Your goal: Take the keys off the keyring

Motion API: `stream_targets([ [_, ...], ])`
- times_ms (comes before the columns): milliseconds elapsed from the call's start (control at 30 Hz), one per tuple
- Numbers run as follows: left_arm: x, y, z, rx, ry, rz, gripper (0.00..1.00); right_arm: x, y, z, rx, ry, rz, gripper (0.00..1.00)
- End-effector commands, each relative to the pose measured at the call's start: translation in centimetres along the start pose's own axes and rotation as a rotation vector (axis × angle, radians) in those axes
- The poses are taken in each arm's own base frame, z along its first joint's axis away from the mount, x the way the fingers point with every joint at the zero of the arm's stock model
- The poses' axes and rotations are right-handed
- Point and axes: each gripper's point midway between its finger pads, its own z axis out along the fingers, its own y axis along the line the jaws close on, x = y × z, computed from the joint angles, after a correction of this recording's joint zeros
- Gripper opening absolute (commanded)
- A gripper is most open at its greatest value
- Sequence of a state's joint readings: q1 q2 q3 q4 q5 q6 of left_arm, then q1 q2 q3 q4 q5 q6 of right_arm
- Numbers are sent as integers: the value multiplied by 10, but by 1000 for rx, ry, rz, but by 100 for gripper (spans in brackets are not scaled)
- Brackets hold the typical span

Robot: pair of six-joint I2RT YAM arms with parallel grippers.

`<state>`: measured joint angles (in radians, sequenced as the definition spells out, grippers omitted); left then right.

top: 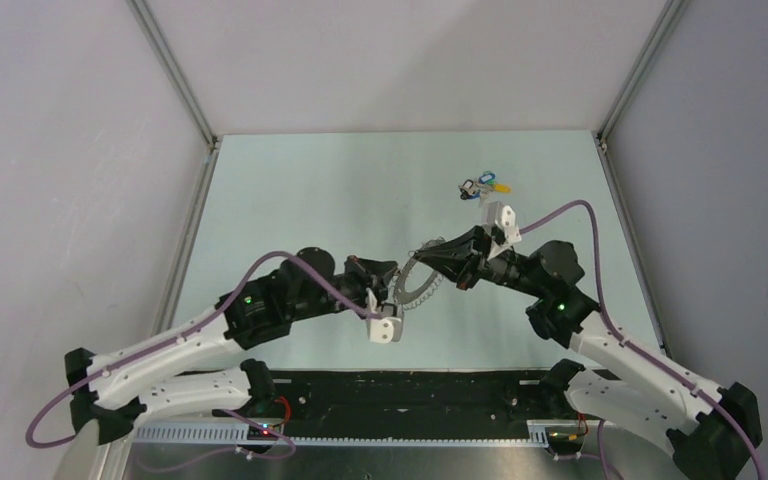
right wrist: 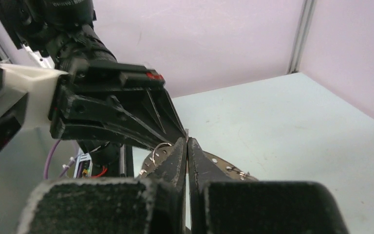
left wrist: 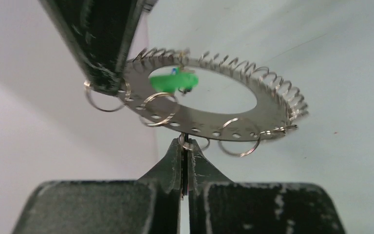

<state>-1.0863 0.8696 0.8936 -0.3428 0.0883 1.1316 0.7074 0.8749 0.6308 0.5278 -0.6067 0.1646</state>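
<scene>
The keyring (top: 417, 290) is a flat silvery disc with punched holes and many wire loops, held in the air between both arms over the middle of the table. My left gripper (top: 403, 284) (left wrist: 185, 144) is shut on a small loop at the keyring's (left wrist: 272, 105) near edge. My right gripper (top: 423, 258) (right wrist: 187, 142) is shut at the same side, close beside the left one, and its dark finger (left wrist: 104, 48) comes down onto the ring. A bright green key (left wrist: 168, 82) shows through the ring's central opening. In the right wrist view the keyring (right wrist: 216, 162) lies mostly behind my fingers.
A small bunch of keys with blue and yellow heads (top: 482, 187) lies on the pale green table (top: 310, 200) towards the back right. White walls with metal posts close in the table. The left arm's body (right wrist: 117, 109) fills the upper left of the right wrist view.
</scene>
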Motion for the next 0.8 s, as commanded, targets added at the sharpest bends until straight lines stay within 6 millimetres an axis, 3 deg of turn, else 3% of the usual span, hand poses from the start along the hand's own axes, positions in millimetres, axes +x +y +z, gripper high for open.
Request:
stream_targets([
  [0,-13,26,12,-67,-43,-287,0,-49,-19,-17,204,-117,-64,0],
  [100,-21,55,27,-129,-69,-537,0,-61,-38,-51,423,-94,-77,0],
  [200,-7,82,43,-219,-57,-879,0,-79,-61,-92,663,-124,-123,0],
  [267,12,85,63,-239,-42,-1077,0,-86,-69,-115,776,-114,-147,0],
  [467,55,87,151,-146,-29,-1473,5,-103,-74,-169,983,-102,-234,0],
  [567,64,96,186,-124,-98,-1625,4,-113,-74,-189,1060,-124,-263,0],
  [767,104,101,275,-65,-219,-1946,2,-124,-72,-213,1139,-163,-286,0],
])
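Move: The pile of removed keys lies about 38 cm ahead of the left hand, 21 cm to its right and 31 cm below. The keyring plate's middle is some 5 cm to the left hand's right, 3 cm back and 2 cm below. From the right hand, which holds the plate by its rim, the plate's middle is about 6 cm below, 2 cm back and 1 cm right; the pile is about 39 cm ahead, 18 cm right and 36 cm below. The left hand, still pinching a key's small wire ring in its shut fingers, sweeps some 20 cm forward and 16 cm right towards the key pile, first dipping and rising a little, then sinking to end about 8 cm lower, while it rolls nearly 100 degrees about its own fingers, which keep pointing right and slightly down. Meanwhile the right hand keeps its grip on the plate's rim and draws it about 22 cm to the right, away from the left hand, rising some 5 cm and swinging clockwise by about 60 degrees until its fingers point mostly forward. ##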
